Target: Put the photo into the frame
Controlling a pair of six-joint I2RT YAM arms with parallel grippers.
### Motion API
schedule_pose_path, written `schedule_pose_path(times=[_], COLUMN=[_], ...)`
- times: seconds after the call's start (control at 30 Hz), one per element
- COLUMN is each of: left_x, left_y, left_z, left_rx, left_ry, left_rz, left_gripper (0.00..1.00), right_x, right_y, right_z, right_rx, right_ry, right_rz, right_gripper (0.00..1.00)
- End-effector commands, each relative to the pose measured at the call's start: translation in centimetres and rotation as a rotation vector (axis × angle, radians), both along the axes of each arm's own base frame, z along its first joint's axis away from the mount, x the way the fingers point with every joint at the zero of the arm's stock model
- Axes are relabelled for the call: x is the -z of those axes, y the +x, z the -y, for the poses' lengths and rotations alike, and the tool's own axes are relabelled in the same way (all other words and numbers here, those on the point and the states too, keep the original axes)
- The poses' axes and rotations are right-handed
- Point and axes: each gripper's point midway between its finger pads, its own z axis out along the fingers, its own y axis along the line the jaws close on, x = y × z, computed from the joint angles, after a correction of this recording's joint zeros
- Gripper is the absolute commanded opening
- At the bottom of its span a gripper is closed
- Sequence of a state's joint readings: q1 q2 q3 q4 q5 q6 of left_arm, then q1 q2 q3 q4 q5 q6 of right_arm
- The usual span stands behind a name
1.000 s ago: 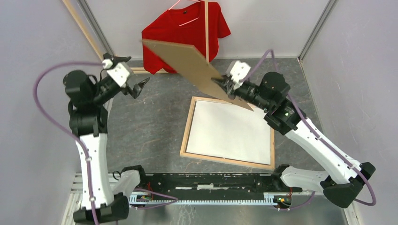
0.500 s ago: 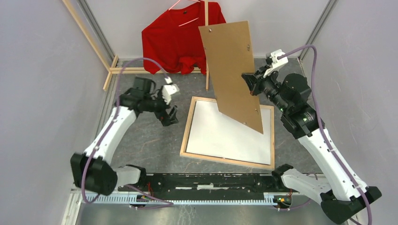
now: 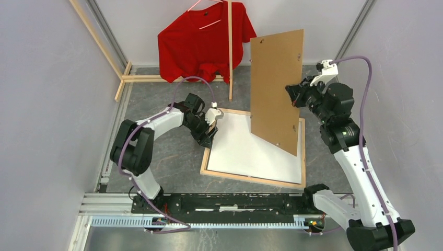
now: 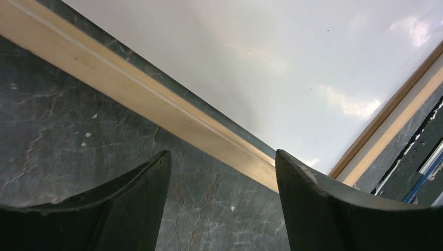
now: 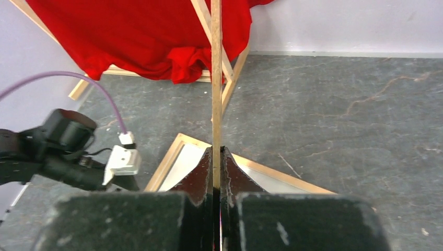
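Observation:
The frame [image 3: 207, 151] lies flat on the grey table, pale wood side up, also seen in the left wrist view [image 4: 130, 91]. A glossy white surface [image 3: 251, 146] fills its inside; whether this is the photo's plain back I cannot tell, and no printed side shows. My left gripper [image 3: 211, 137] hangs low at the frame's left rail, open, with the rail and bare table in view between its fingers [image 4: 223, 155]. My right gripper [image 3: 289, 90] is shut on a brown cardboard sheet [image 3: 274, 89], holding it upright over the frame's right half. The right wrist view shows the sheet edge-on [image 5: 216, 78] between the closed fingertips [image 5: 216, 151].
A red T-shirt [image 3: 201, 39] hangs on a wooden clothes rack [image 3: 230, 57] at the back, just behind the frame. Grey walls close in on both sides. The arm bases and a black rail [image 3: 230, 201] run along the near edge.
My left arm swung in from the far left down to the frame's left rail. My right gripper turned the cardboard sheet from tilted to upright and carried it rightward.

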State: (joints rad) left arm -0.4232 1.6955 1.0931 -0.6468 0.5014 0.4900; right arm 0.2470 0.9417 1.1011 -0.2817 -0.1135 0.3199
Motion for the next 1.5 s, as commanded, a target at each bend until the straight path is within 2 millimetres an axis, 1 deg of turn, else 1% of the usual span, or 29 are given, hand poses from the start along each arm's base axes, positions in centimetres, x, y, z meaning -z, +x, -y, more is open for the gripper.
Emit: schedule_pose_path(times=[0.0,0.1,0.2,0.23,0.27,0.3,0.33,0.37,0.4,0.43,0.5,0.57,0.67,0.7,0.77,0.83,0.97,1.03,1.13,1.23,1.37,1.47], left_x=[0.2,1.3,2.5,2.8,3.0,3.2,3.3,3.4,3.3,3.3,3.2,3.3,3.4,3.5,3.6,3.7,3.4,3.1,3.1,3.3,3.0,2.7], left_y=[1.0,1.3,1.5,1.6,1.7,1.7,1.7,1.8,1.7,1.8,1.7,1.6,2.3,3.0,4.3,5.6,7.7,8.3,8.7,9.1,9.8,10.6], left_z=[2.1,2.4,2.3,2.2,2.1,2.1,2.0,1.9,2.0,1.8,1.5,0.9,-0.5,-1.1,-2.3,-3.8,-7.0,-8.5,-10.5,-12.0,-12.5,-12.3], left_rx=[-0.032,-0.030,-0.025,-0.024,-0.024,-0.023,-0.023,-0.023,-0.022,-0.025,-0.026,-0.022,-0.019,-0.024,-0.049,-0.083,-0.154,-0.160,-0.142,-0.094,-0.001,0.061], left_ry=[-0.061,-0.047,-0.019,-0.009,-0.003,0.003,0.006,0.009,0.010,0.014,0.026,0.051,0.108,0.139,0.182,0.224,0.250,0.263,0.296,0.328,0.337,0.334], left_rz=[-0.035,-0.047,-0.054,-0.053,-0.052,-0.053,-0.050,-0.047,-0.045,-0.041,-0.031,-0.008,0.055,0.090,0.126,0.138,0.151,0.171,0.209,0.237,0.289,0.330], left_gripper=[0.77,0.70,0.59,0.54,0.51,0.48,0.45,0.42,0.37,0.35,0.34,0.31,0.29,0.29,0.25,0.21,0.19,0.14,0.13,0.15,0.16,0.16], right_x=[-6.2,-6.4,-6.8,-6.9,-7.2,-7.3,-7.2,-7.6,-7.5,-7.6,-7.3,-6.9,-6.4,-6.3,-6.2,-6.1,-5.9,-5.5,-5.2,-5.0,-4.4,-3.2], right_y=[0.1,0.6,0.9,0.8,0.9,1.0,1.0,1.0,1.1,1.1,1.2,1.4,1.5,1.5,1.5,1.6,1.6,1.7,1.7,1.7,1.6,1.7], right_z=[-0.1,0.5,1.4,1.3,2.0,2.2,2.3,2.4,2.3,2.3,2.1,2.0,1.9,1.9,1.9,1.8,1.8,1.8,1.6,1.3,1.0,0.9], right_rx=[-0.053,-0.076,-0.092,-0.108,-0.100,-0.099,-0.102,-0.109,-0.114,-0.119,-0.132,-0.137,-0.142,-0.142,-0.144,-0.147,-0.150,-0.149,-0.159,-0.180,-0.191,-0.189], right_ry=[0.132,0.193,0.254,0.272,0.288,0.305,0.318,0.328,0.336,0.343,0.358,0.368,0.379,0.381,0.385,0.389,0.392,0.399,0.426,0.450,0.454,0.460], right_rz=[0.155,0.127,0.120,0.120,0.136,0.139,0.132,0.152,0.151,0.155,0.148,0.136,0.130,0.129,0.127,0.124,0.126,0.116,0.112,0.104,0.076,0.034], right_gripper=[0.00,0.00,0.00,0.00,0.00,0.00,0.00,0.00,0.00,0.00,0.00,0.00,0.00,0.00,0.00,0.00,0.00,0.00,0.00,0.00,0.00,0.00])
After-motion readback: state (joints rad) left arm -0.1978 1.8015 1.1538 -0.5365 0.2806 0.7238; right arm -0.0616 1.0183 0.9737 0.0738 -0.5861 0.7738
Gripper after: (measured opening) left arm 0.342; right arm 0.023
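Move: The frame's left bar runs almost under the open left gripper; the spot to grip is about 1 cm ahead, 2 cm right and 3 cm down. The frame's far-left corner is some 19 cm ahead and 4 cm right, its near-left corner 14 cm back and 3 cm left; the white sheet's middle lies 24 cm right, 2 cm back. From the right hand, the frame's middle is roughly 15 cm left, 6 cm back and 34 cm below. Lower the left gripper about 2.5 cm, easing slightly right and forward, and close it on the frame's left bar. Keep the pinch and drag the frame left and forward, some 10 cm each way, tilting the wrist. Meanwhile keep the backing board gripped high in the right hand and roll it about 25 degrees, left side up, shifting a few centimetres right and forward, then easing back left. ##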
